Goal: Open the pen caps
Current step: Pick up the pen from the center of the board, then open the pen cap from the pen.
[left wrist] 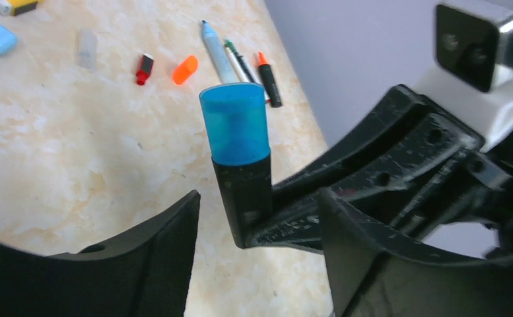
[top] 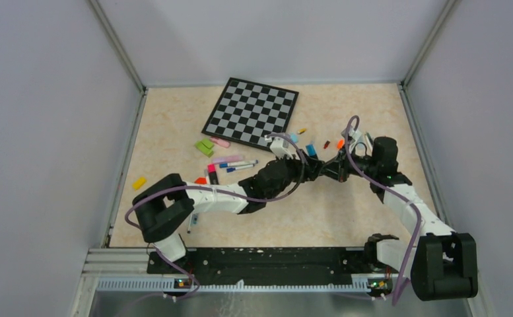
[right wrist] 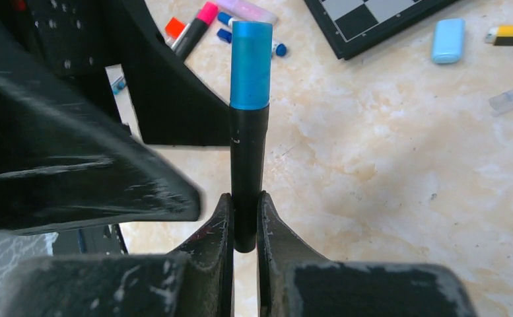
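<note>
A black pen (right wrist: 248, 165) with a blue pen cap (right wrist: 251, 63) on its far end stands out from my right gripper (right wrist: 245, 201), which is shut on the barrel's lower end. In the left wrist view the same capped pen (left wrist: 243, 198) sits between the fingers of my left gripper (left wrist: 259, 198). That gripper is open, with a gap to the barrel on each side, and the blue cap (left wrist: 235, 125) pokes out beyond its fingertips. From above, the two grippers meet nose to nose at mid-table (top: 323, 167), above the surface.
The checkered board (top: 251, 111) lies at the back. Loose pens (top: 234, 163) and coloured caps are scattered left of the grippers. More pens (left wrist: 240, 59), an orange cap (left wrist: 185, 69) and a red cap (left wrist: 144, 69) lie to the right. A yellow cap (top: 138, 183) sits near the left edge.
</note>
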`<state>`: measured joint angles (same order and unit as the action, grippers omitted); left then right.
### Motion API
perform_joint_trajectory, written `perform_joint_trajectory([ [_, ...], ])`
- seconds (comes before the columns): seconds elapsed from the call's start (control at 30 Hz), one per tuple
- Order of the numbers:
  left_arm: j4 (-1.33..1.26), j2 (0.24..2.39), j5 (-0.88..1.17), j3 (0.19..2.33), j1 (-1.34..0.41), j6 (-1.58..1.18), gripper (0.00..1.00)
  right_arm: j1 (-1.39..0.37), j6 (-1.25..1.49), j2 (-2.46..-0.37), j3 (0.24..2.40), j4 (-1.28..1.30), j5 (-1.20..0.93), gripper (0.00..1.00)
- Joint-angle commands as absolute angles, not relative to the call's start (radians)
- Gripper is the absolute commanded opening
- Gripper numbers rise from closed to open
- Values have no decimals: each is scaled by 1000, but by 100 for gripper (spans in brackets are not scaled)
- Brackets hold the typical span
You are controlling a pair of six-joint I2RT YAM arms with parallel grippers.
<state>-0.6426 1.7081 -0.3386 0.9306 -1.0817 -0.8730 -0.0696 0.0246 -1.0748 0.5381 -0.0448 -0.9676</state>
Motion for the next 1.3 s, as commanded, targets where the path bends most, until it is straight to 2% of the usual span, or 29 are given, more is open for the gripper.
perform_joint_trajectory([
  [0.0,-868,1562,-296,817,-1092,-716,80,-76,-49,-1075,588,-22,-1051,0],
  [0.1,-919,1465,-293,727,-1088,-599,98,-76,-75,-1072,594,-4,-1098,0],
  [0.27,-989,1290,-228,553,-1063,-464,99,-75,-134,-1066,604,50,-1182,0],
  [0.43,-1010,1174,122,457,-964,-435,99,-76,-213,-1066,608,110,-1265,0],
  [0.57,-998,1139,253,440,-921,-413,99,-76,-252,-1073,607,149,-1332,0],
  [0.8,-1079,1219,315,454,-902,-466,99,-82,-271,-1078,598,166,-1410,0],
  [1.27,-1593,1592,583,544,-801,-867,99,-107,-262,-1092,590,159,-1442,0],
])
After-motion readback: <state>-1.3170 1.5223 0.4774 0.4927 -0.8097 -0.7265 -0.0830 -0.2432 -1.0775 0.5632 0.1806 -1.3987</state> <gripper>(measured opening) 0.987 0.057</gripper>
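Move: The blue cap on the black pen, already in the right fingers, lies some 3 cm ahead of the left hand, 1 cm left and 4 cm above; the left fingers, already loosened, straddle the black body. From the right hand the cap is about 4 cm ahead, 3 cm left and 6 cm up. On the table roughly 15 cm below the left hand are a red cap 17 cm ahead and 5 cm right, and an orange cap 17 cm ahead and 10 cm right. The pen stays pinched by its lower body in the right fingers, drawn back about 7 cm, slightly left and up, while turning roughly 25 degrees counter-clockwise. The left fingers spread fully and back off the pen, sweeping left, up and back with fingertips tipping up; then that hand sinks about 3 cm and drifts 3 cm right again, turning clockwise beside the cap. ##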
